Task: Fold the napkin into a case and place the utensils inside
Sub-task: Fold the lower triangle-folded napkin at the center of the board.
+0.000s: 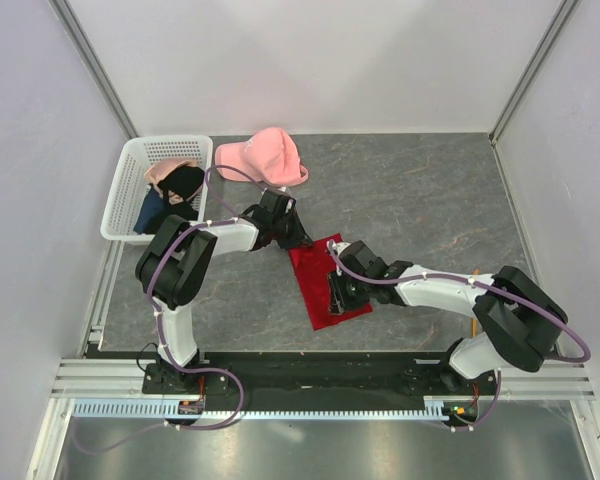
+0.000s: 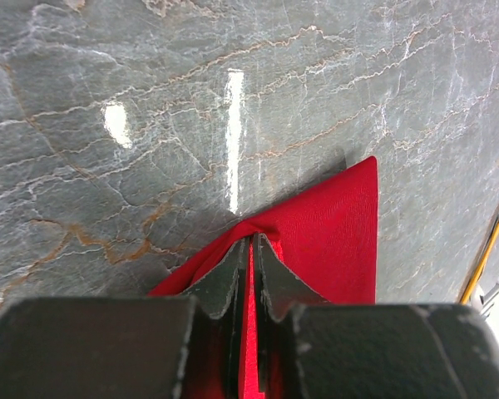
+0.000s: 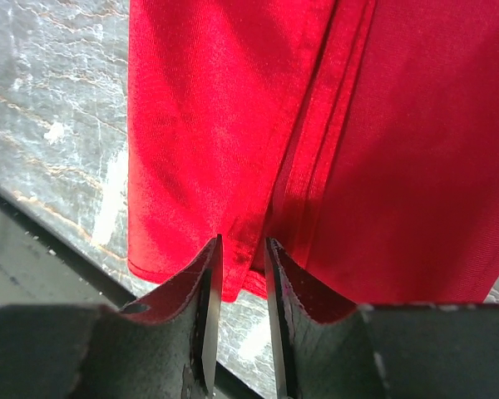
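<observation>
The red napkin [image 1: 325, 285] lies folded into a long strip on the grey stone table, slanting from the middle toward the near edge. My left gripper [image 1: 302, 243] is at its far corner and is shut on that corner, with red cloth [image 2: 333, 233] pinched between the jaws [image 2: 255, 241] and pulled up into a small peak. My right gripper [image 1: 337, 295] sits at the strip's near end, open a narrow gap [image 3: 241, 243]. The napkin's layered hem [image 3: 208, 125] lies just beyond its tips, ungripped. A thin orange utensil [image 2: 485, 253] lies on the table to the right of the cloth.
A white basket [image 1: 123, 195] with dark garments [image 1: 180, 185] stands at the far left. A pink cap [image 1: 265, 155] lies beside it, behind the left arm. The table's near edge and black rail [image 3: 33, 241] run just below the napkin's end.
</observation>
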`<state>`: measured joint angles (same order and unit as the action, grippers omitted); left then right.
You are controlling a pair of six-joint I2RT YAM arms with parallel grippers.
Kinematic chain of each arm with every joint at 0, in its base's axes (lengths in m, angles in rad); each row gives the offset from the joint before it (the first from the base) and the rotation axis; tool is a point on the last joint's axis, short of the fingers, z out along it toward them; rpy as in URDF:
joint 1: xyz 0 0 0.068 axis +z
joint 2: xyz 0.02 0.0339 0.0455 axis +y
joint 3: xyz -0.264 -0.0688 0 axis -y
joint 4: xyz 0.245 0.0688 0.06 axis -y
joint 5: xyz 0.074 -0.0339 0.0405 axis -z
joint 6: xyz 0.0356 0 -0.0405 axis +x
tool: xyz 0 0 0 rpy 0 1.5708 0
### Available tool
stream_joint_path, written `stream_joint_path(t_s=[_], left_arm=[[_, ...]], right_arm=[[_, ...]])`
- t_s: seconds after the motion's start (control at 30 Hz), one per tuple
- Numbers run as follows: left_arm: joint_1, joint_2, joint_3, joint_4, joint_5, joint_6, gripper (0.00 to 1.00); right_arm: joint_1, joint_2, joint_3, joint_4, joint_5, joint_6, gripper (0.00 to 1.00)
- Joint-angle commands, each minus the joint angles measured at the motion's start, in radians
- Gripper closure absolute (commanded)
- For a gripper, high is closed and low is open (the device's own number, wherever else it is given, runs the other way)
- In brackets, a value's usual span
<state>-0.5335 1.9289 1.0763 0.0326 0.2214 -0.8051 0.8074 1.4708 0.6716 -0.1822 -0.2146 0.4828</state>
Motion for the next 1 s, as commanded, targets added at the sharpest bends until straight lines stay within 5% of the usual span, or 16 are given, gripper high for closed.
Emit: stream_joint_path(t_s=[0.0,0.2,0.4,0.97], left_arm=[[0.004,0.019,0.019,0.001,0.007,0.026,0.90],[0.004,0.024,0.017,0.000,0.006,0.017,0.90],[0.004,0.030,0.017,0.000,0.007,0.017,0.90],[0.006,0.059,0.031,0.000,-0.007,0.021,0.91]], right_arm=[[0.059,0.051,0.045,-0.079,0.167,-0.003,0.66],[0.133,0.092,0.092,-0.138,0.288,0.033,0.73],[0.142,0.053,0.140,-0.172,0.320,0.039,1.00],[0.115,0.017,0.066,-0.197,0.396,-0.004,1.00]])
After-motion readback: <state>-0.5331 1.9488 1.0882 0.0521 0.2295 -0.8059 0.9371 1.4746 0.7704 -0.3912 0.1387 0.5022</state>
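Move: The free lower edge of the napkin's left-hand flap lies almost between my open right fingers, about 1 cm to their left and 1 cm below. From that hand, the napkin's near left corner is some 3 cm back and 4 cm left, its near right corner about 2 cm ahead and 8 cm right, and its far right corner roughly 21 cm ahead. From my left hand, still pinching the far edge, the flap edge is about 19 cm back and 4 cm right. I ease my right hand about 1 cm left into the red cloth and shut my fingers on the flap's lower edge. Then I draw it some 3 cm to my right, over the napkin's middle seam, in a low arc of 1 to 2 cm up and back down, while my fingers tilt to point more steeply down, by nearly 20 degrees. My left hand keeps its pinch on the far edge. ##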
